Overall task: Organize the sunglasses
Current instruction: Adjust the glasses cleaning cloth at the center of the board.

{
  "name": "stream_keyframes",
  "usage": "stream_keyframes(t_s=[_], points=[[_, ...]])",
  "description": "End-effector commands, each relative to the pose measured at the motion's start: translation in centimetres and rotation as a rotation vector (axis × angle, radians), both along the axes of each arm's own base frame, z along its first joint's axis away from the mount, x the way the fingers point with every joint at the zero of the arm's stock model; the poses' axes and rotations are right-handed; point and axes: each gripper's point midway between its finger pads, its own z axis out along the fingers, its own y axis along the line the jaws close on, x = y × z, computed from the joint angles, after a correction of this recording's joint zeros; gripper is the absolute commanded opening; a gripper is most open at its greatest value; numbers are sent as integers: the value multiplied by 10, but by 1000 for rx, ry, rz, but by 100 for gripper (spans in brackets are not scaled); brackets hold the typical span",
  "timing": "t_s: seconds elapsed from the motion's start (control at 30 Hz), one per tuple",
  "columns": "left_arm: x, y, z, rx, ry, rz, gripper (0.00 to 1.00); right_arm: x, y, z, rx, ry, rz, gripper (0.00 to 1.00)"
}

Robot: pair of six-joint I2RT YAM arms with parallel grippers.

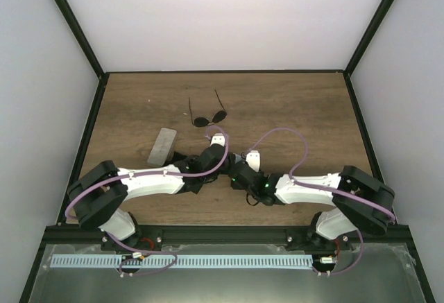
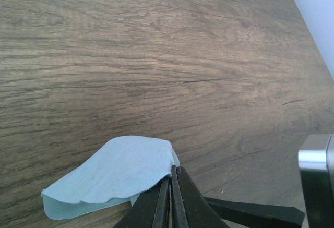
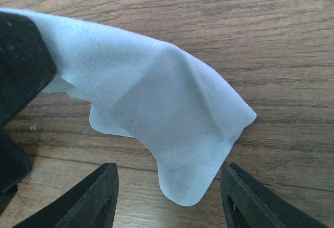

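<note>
One pair of sunglasses (image 1: pixel 208 118) with thin dark frames and round dark lenses lies on the table beyond both arms, its arms pointing away. My left gripper (image 2: pixel 174 169) is shut on a corner of a light blue cloth (image 2: pixel 115 173), which is lifted off the wood. In the right wrist view the same cloth (image 3: pixel 156 108) hangs down between the jaws of my right gripper (image 3: pixel 169 186), which stand open on either side of its lowest corner without touching it. From above, the two grippers meet at mid-table, left gripper (image 1: pixel 223 156) and right gripper (image 1: pixel 239 168).
A grey oblong case (image 1: pixel 162 145) lies left of the grippers, near the left forearm. A silver-grey block (image 2: pixel 315 176) shows at the right edge of the left wrist view. Dark frame rails (image 1: pixel 222 72) and white walls bound the wooden table (image 1: pixel 298 109).
</note>
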Motion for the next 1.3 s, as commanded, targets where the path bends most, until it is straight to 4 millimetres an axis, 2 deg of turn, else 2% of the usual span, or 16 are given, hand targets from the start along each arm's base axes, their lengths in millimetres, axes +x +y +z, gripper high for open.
stream_keyframes(t_s=[0.0, 0.17, 0.4, 0.8, 0.97, 1.17, 1.27], points=[[3, -2, 4, -15, -1, 2, 4, 11, 5, 8, 48, -64, -59, 55], [1, -3, 4, -21, 7, -11, 4, 19, 5, 9, 22, -91, -91, 55], [-3, -3, 9, -42, 12, -23, 4, 26, 8, -2, -30, -83, -117, 53], [-11, 1, 18, -68, 12, -45, 4, 36, 3, 9, -65, -130, -170, 50], [-11, 5, 21, -69, 3, -34, 4, 37, -3, 13, -89, -134, -196, 35], [-10, 8, 27, -69, -8, -24, 4, 35, -8, 20, -91, -143, -194, 13], [-8, 10, 27, -64, -12, -13, 4, 35, -9, 24, -96, -147, -193, 7]])
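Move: The left fingers already pinch the cleaning cloth, whose middle hangs about 6 cm below them and 1 cm ahead. From the open right hand the cloth's middle is some 4 cm straight ahead at about its height. The sunglasses lie roughly 18 cm ahead and 9 cm left of the right hand, and the grey glasses case about 8 cm ahead and 25 cm left, both some 3 cm lower. Dipping then rising, the right hand reaches about 3 cm forward and pinches the cloth the left still holds. ##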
